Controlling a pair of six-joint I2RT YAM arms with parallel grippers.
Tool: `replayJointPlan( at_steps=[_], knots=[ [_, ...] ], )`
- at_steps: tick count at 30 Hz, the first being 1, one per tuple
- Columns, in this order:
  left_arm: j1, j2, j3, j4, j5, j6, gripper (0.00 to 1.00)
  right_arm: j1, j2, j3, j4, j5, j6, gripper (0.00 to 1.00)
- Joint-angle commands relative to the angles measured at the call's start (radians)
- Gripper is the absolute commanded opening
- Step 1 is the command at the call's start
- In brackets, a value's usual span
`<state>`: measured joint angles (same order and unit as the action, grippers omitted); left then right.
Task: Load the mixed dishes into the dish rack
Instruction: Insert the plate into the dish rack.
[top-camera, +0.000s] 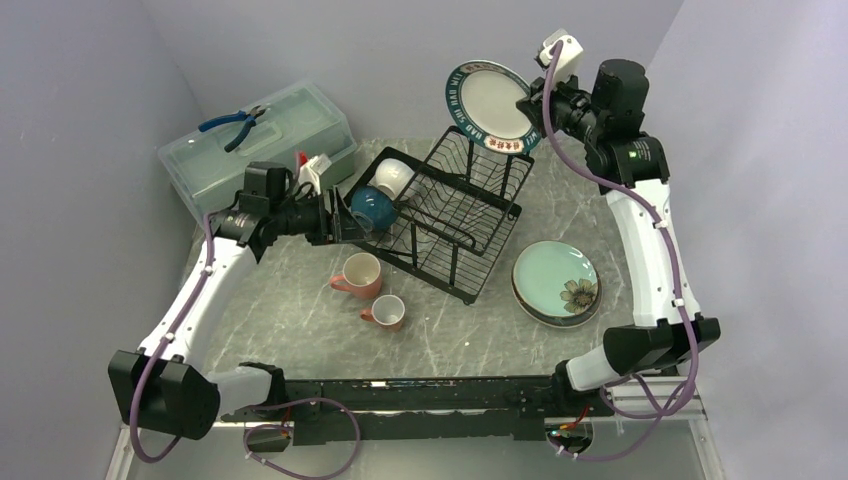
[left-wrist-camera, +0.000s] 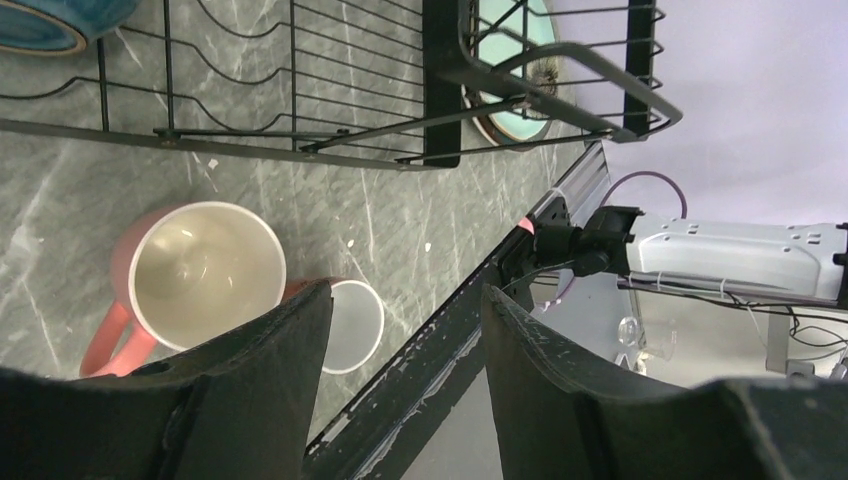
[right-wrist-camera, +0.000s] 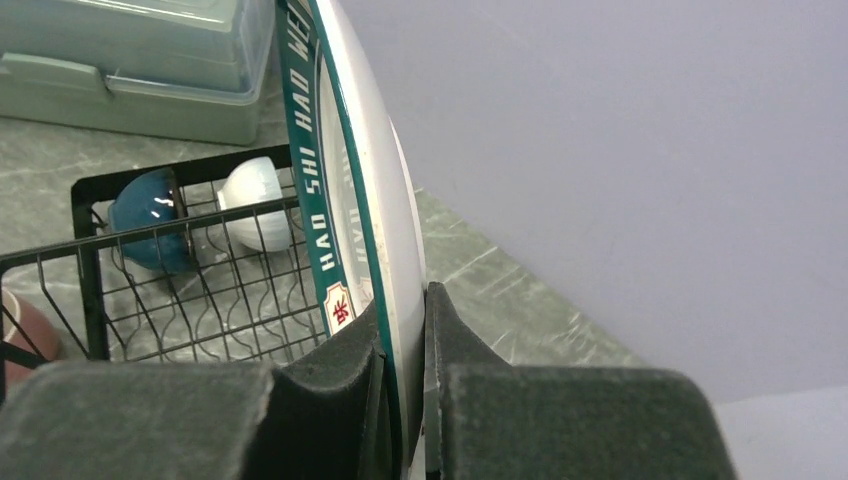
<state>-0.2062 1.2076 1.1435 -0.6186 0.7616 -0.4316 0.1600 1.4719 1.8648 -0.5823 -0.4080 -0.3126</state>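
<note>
The black wire dish rack (top-camera: 455, 215) stands mid-table with a teal bowl (top-camera: 372, 208) and a white bowl (top-camera: 393, 177) in its left end. My right gripper (top-camera: 528, 108) is shut on the rim of the white plate with the teal lettered rim (top-camera: 490, 102), held on edge above the rack's far end; the pads (right-wrist-camera: 340, 370) pinch the plate (right-wrist-camera: 370, 200). My left gripper (top-camera: 345, 222) stands open and empty just left of the teal bowl (left-wrist-camera: 50, 25). Two pink mugs (top-camera: 360, 274) (top-camera: 386, 312) sit in front of the rack. A pale green floral plate (top-camera: 556, 282) lies to its right.
A translucent green lidded box (top-camera: 260, 145) with blue pliers (top-camera: 235, 125) on its lid stands at the back left. Walls close in at the back and on both sides.
</note>
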Motion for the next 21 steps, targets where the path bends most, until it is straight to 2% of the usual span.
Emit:
replayJointPlan(
  at_steps=[1, 7, 21],
  knots=[
    [0.0, -0.052, -0.033, -0.001, -0.009, 0.061, 0.61, -0.012, 0.002, 0.021, 0.151, -0.101, -0.135, 0.0],
    [0.001, -0.089, -0.086, -0.007, -0.027, 0.099, 0.61, -0.02, 0.014, -0.026, 0.185, -0.105, -0.179, 0.0],
    [0.001, -0.137, -0.2, 0.019, -0.022, 0.118, 0.61, -0.022, 0.04, -0.098, 0.234, -0.124, -0.136, 0.0]
  ],
)
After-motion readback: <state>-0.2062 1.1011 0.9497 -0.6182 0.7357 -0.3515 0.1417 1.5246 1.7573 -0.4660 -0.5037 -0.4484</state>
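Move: The right hand already holds the plate by its rim; the dish rack's upper tier lies roughly level with it, about 10 cm to its left and 25 cm below. From this hand the white bowl is some 7 cm ahead, 25 cm left, the blue bowl level and 29 cm left, both nearly 40 cm down. From the left hand the upper tier is about 14 cm ahead, 20 cm right, 8 cm below; the pink mug is almost straight underneath, some 21 cm down. With its grip on the plate's rim kept, the right hand first eases forward nearly level, then sinks towards the rack's upper tier, about 4 cm down and 3 cm forward in all, while the wrist rolls its left side down and turns counter-clockwise by some 5 degrees each. The empty left hand, fingers still parted, goes on withdrawing from the rack, about 5 cm down and 3 cm back, sinking towards the pink mug. ##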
